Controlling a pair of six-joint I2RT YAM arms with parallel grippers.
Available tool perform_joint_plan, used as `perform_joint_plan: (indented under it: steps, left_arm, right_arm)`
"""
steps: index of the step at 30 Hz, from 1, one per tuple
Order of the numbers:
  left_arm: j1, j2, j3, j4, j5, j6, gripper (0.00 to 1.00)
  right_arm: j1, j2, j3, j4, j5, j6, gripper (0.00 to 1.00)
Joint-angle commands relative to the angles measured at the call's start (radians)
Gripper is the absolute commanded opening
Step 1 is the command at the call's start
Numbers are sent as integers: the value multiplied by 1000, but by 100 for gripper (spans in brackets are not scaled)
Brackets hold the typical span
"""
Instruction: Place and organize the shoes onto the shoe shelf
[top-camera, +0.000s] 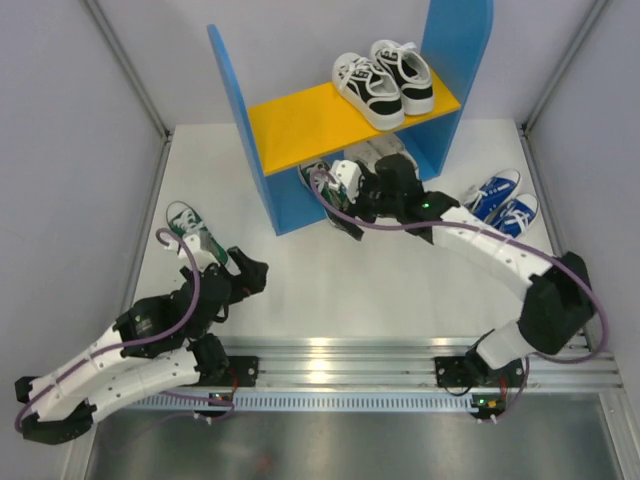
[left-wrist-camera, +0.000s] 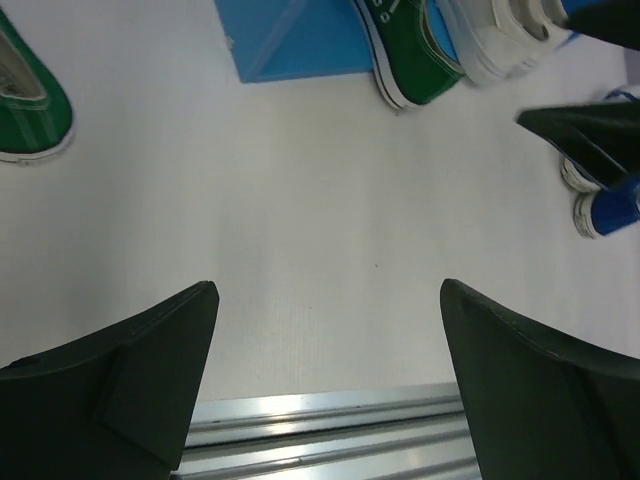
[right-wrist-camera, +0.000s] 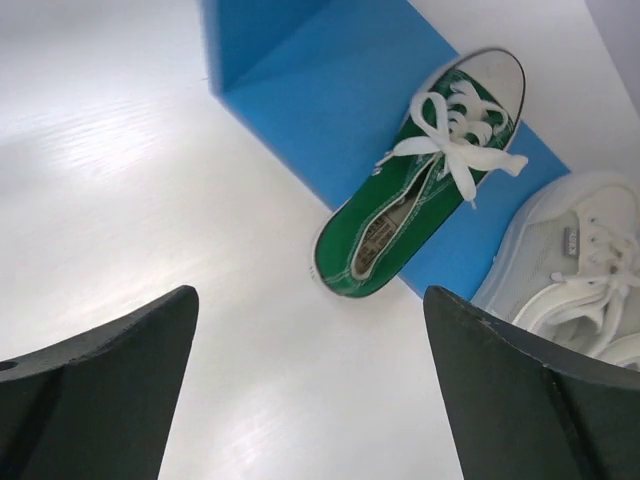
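The shoe shelf (top-camera: 300, 122) has blue side panels and an orange board. One green shoe (top-camera: 317, 177) lies on the floor under the board, toe inward, with the white pair (top-camera: 388, 153) to its right. In the right wrist view the green shoe (right-wrist-camera: 425, 180) and a white shoe (right-wrist-camera: 580, 270) lie just ahead. My right gripper (top-camera: 345, 212) (right-wrist-camera: 310, 295) is open and empty just in front of that green shoe's heel. The other green shoe (top-camera: 192, 232) (left-wrist-camera: 25, 105) lies at the left. My left gripper (top-camera: 243, 285) (left-wrist-camera: 328, 290) is open and empty beside it. The blue pair (top-camera: 503, 200) sits right of the shelf.
A black-and-white pair (top-camera: 385, 80) stands on the right half of the orange board. A metal rail (top-camera: 330, 365) runs along the near edge. Grey walls close in the table on the left, right and back.
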Motion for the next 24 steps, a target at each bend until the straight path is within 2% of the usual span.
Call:
perform_joint_plan:
  steps: [1, 5, 7, 11, 15, 16, 17, 19, 20, 22, 23, 24]
  left_arm:
    - [-4, 82, 96, -165, -203, -137, 98]
    - [-4, 157, 173, -347, -332, -299, 98]
    - [-4, 164, 181, -390, -377, -316, 98]
    - [-3, 186, 214, -388, -412, -260, 97]
    - [19, 304, 273, -357, -402, -142, 98]
    - [45, 352, 280, -279, -347, -90, 98]
    - [144, 366, 274, -212, -295, 68, 98]
    - [326, 368, 218, -56, -119, 233, 98]
    - [540, 361, 193, 56, 59, 333, 98]
    - [740, 372, 163, 134, 208, 380, 97]
    - [927, 386, 135, 187, 390, 397, 97]
    - [1010, 407, 123, 217, 478, 394, 94]
  right_arm:
    - [-25, -179, -49, -250, -238, -197, 95]
    - [-80, -366, -173, -387, -458, -294, 96]
    - [-164, -411, -236, -419, -535, -316, 96]
    - [-339, -483, -300, -462, -701, -326, 96]
    - [-444, -526, -302, -491, -718, -330, 96]
    - [-448, -531, -304, -490, -720, -325, 96]
    - [-460, -539, -305, -488, -723, -320, 96]
    - [-468, -545, -316, -488, -724, -317, 96]
    - [-474, -549, -320, -490, -724, -317, 96]
    - [-491, -565, -333, -490, -724, -316, 96]
    - [-497, -571, -337, -490, -727, -314, 96]
    - [-508, -582, -340, -487, -729, -313, 96]
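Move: The green shoe still on the table has its middle about 12 cm ahead of the left hand, 15 cm to its left and 14 cm below. The shelf's front-left corner is some 13 cm ahead and 4 cm right of that hand, at table level. From the right hand, the same shoe is about 7 cm back, 37 cm left and 12 cm lower; the placed green shoe is 5 cm ahead and 5 cm left, the white pair 9 cm ahead and 9 cm right, both about 10 cm below. Towards the lone green shoe on the table, the open left hand swings some 12 cm left and 7 cm forward, rising slightly before dipping late, and turns about 30 degrees counter-clockwise while its fingers tip down. Meanwhile the right hand, already empty and open, backs away from the shelf, about 14 cm right and 12 cm back, with a brief rise and dip, then nearly stops over clear table. ##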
